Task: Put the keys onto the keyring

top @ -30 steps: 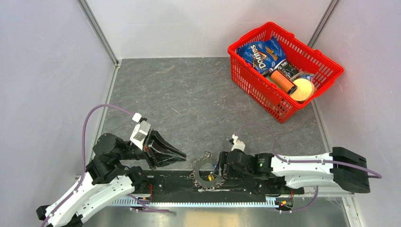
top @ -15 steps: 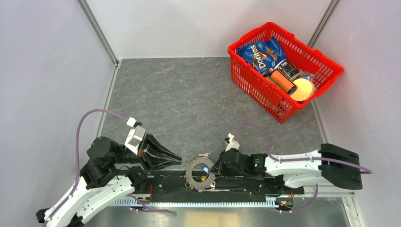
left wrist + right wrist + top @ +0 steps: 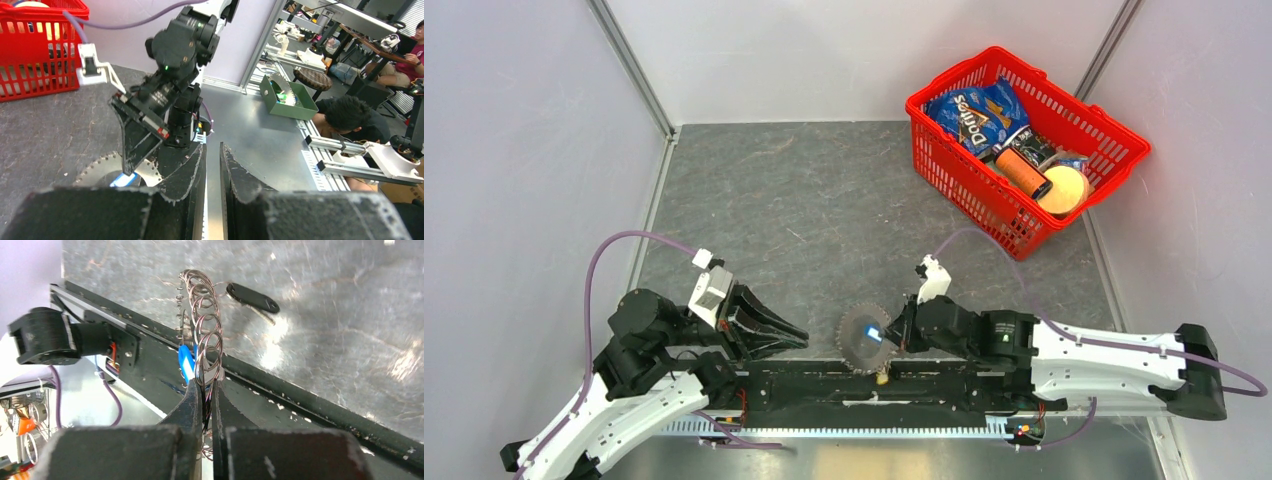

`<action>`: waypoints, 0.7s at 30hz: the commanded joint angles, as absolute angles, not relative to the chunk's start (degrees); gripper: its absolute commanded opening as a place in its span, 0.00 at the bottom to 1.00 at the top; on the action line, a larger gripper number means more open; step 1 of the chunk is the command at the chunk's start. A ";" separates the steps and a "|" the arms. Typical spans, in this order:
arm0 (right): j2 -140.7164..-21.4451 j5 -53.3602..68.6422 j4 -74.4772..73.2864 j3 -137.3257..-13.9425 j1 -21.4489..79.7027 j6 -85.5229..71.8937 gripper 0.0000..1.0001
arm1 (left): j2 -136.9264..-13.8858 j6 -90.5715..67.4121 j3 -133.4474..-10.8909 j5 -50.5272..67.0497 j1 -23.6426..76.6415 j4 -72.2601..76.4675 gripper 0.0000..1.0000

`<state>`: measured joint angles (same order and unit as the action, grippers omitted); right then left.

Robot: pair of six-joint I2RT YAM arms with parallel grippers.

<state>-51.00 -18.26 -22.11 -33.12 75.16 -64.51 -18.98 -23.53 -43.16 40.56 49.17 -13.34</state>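
Note:
My right gripper (image 3: 886, 336) is shut on the rim of the keyring (image 3: 860, 338), a grey toothed wheel held lifted over the table's near edge. In the right wrist view the keyring (image 3: 201, 335) stands edge-on as a row of wire loops rising from my right gripper (image 3: 206, 389). A blue key (image 3: 185, 363) hangs at the ring beside the fingertips. A black key (image 3: 252, 298) hangs from the ring. A yellow key (image 3: 882, 377) hangs from the ring over the black base rail. My left gripper (image 3: 798, 335) sits left of the ring, jaws a narrow slit apart, empty.
A red basket (image 3: 944, 160) with a chip bag, an orange can and a round yellow thing stands at the back right. The black base rail (image 3: 804, 385) runs along the near edge between the arms. White walls close in left, back and right.
My right gripper went from open to shut on the keyring and raised it off the base rail, tilting it up. The left arm drew back slightly to the left.

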 commanded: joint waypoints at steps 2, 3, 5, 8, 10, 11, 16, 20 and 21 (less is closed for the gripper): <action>-48.56 -24.02 -27.02 -44.90 75.20 -53.75 0.00 | -19.25 -22.72 -44.29 40.39 49.24 -11.27 0.22; -48.65 -24.31 -27.67 -46.61 75.22 -52.46 0.00 | -19.25 -22.83 -44.30 40.34 49.22 -11.05 0.22; -48.78 -25.09 -28.75 -49.62 75.17 -49.96 0.00 | -19.29 -23.16 -44.29 40.34 49.23 -10.58 0.22; -49.45 -25.95 -29.83 -54.31 75.18 -46.03 0.00 | -19.45 -23.81 -44.20 40.25 49.26 -9.86 0.22; -49.97 -26.26 -30.69 -57.06 75.16 -43.22 0.00 | -19.52 -24.08 -44.12 40.08 49.22 -9.59 0.22; -50.05 -26.23 -30.95 -58.23 75.14 -42.04 0.00 | -19.52 -24.17 -44.20 39.92 49.22 -9.58 0.22; -48.43 -25.93 -32.82 -62.47 75.09 -35.87 0.00 | -19.36 -24.34 -44.47 39.03 49.22 -9.67 0.23; -46.08 -24.24 -34.40 -64.61 75.22 -32.35 0.00 | -19.50 -24.32 -44.56 38.59 49.25 -9.59 0.23; -45.52 -23.58 -34.80 -65.03 75.21 -31.40 0.00 | -19.59 -24.23 -44.58 38.45 49.18 -9.51 0.23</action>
<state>-48.64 -24.14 -34.70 -60.64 75.16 -37.08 -19.07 -23.62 -43.16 39.92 49.17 -11.84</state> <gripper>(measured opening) 0.034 0.226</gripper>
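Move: The right hand already pinches the keyring at its right edge; the ring's middle lies about 5 cm to its left, 1 cm ahead and 3 cm lower. On the ring, the blue key tag sits some 4 cm left, level with the fingertips, and the yellow key tag hangs about 6 cm back and 3 cm left. From the left hand, the ring lies roughly 8 cm ahead, 11 cm right and 25 cm below. Still pinching the keyring, the right hand lifts it steadily about 17 cm, tilting its fingertips up some 25 degrees. ##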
